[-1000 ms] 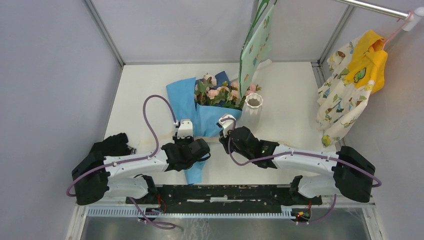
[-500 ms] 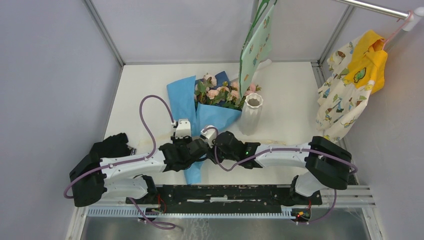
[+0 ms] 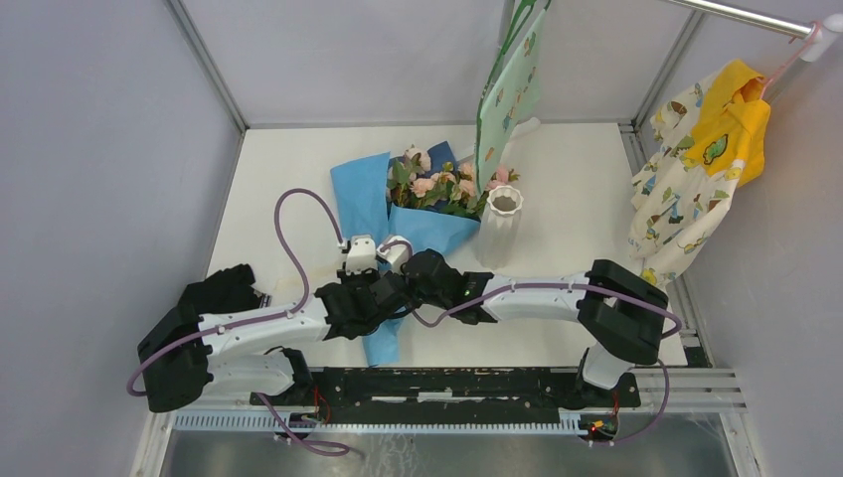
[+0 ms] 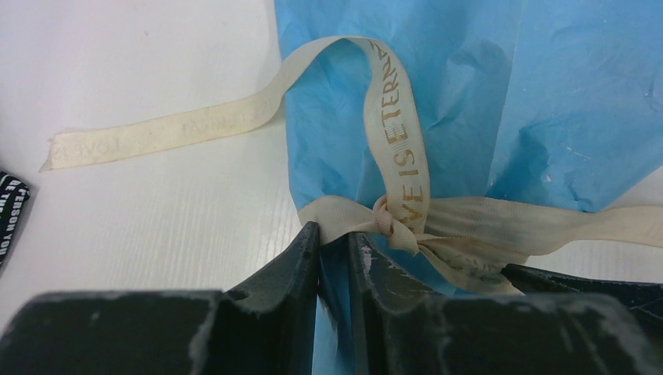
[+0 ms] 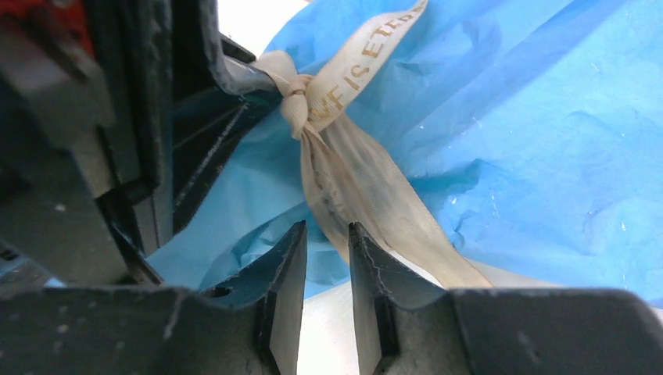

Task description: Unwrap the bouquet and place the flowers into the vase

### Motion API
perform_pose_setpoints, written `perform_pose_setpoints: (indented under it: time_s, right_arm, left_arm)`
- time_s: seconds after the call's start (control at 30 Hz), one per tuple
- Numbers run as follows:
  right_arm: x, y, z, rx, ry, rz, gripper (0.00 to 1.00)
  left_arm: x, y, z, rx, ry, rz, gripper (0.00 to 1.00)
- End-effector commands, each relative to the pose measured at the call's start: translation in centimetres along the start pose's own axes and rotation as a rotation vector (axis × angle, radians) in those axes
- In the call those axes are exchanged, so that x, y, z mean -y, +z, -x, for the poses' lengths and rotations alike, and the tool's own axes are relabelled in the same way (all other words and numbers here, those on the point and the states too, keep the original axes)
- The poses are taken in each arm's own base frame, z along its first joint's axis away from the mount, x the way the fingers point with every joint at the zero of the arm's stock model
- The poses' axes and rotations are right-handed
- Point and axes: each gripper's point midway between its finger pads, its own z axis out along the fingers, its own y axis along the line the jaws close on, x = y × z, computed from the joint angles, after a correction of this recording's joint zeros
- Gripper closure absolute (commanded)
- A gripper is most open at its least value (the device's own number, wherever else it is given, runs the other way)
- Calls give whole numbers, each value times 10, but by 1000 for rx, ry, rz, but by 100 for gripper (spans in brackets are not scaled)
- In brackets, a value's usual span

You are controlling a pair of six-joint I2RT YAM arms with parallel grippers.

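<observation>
The bouquet lies on the white table, its pink and peach flowers pointing toward the back. A cream ribbon is knotted round the light blue paper at the narrow neck. My left gripper is shut on the ribbon just left of the knot. My right gripper stands open right beside it, its fingertips just short of the ribbon tail, with nothing between them. From above, both grippers meet at the bouquet's neck. The white ribbed vase stands upright to the right of the flowers.
A green patterned cloth hangs behind the bouquet. A yellow and cream garment hangs on a hanger at the right wall. One loose ribbon end trails over the table left of the neck. Grey walls close in the table.
My right gripper has swung left across the table to the bouquet's neck beside the left gripper, and its jaws have opened. The left gripper has kept its hold.
</observation>
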Motion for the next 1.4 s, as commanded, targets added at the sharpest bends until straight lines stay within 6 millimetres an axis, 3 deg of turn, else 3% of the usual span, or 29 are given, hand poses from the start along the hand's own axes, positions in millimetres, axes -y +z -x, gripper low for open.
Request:
perform_pose_setpoints:
  time_s: [0.0,0.23,0.37,0.53,0.6,0.67,0.73,0.87,1.07,1.23,1.37]
  right_arm:
    - [15,12,2,3,-10,-73,69]
    - [37,18,-10,-17,36,-127,70]
    - [38,22,-15,-31,44,-131,63]
    - [33,31,-23,-53,58,-109,64]
    - [34,33,-24,-57,61,-112,71]
    - [35,32,-23,-54,65,-119,89]
    - [39,30,-21,-50,66,-132,100]
    - [49,16,-17,-32,73,-174,100]
    - [76,-24,-7,29,104,-267,100]
    - [95,-52,-14,41,126,-323,100]
    - [101,-62,-19,42,137,-336,100]
  left_arm:
    - [5,-3,17,56,-80,-12,75]
    - [0,-5,18,62,-98,-18,75]
    - [-3,-6,18,67,-108,-19,75]
    - [-6,-7,19,72,-114,-19,75]
    - [-6,-7,19,73,-114,-20,75]
    - [-8,-7,17,70,-113,-17,75]
    - [-9,-7,16,71,-112,-15,75]
    - [-12,-5,13,74,-110,-4,75]
    - [-13,-5,16,80,-119,10,74]
    - [-13,-5,20,83,-122,20,74]
    - [-10,-5,22,80,-125,12,74]
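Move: The ribbon band just right of the knot is about 3 cm ahead of the right hand, 2 cm to its right and some 5 cm below. The knot is roughly 3 cm ahead, 4 cm left and 4 cm below; the vase stands about 7 cm ahead and 23 cm right, its middle about 2 cm above hand level. From the left hand the band is about 7 cm right, 1 cm ahead and 3 cm below. The right hand dips 5 cm, shuts on the ribbon band and drags it about 8 cm right, rising. ##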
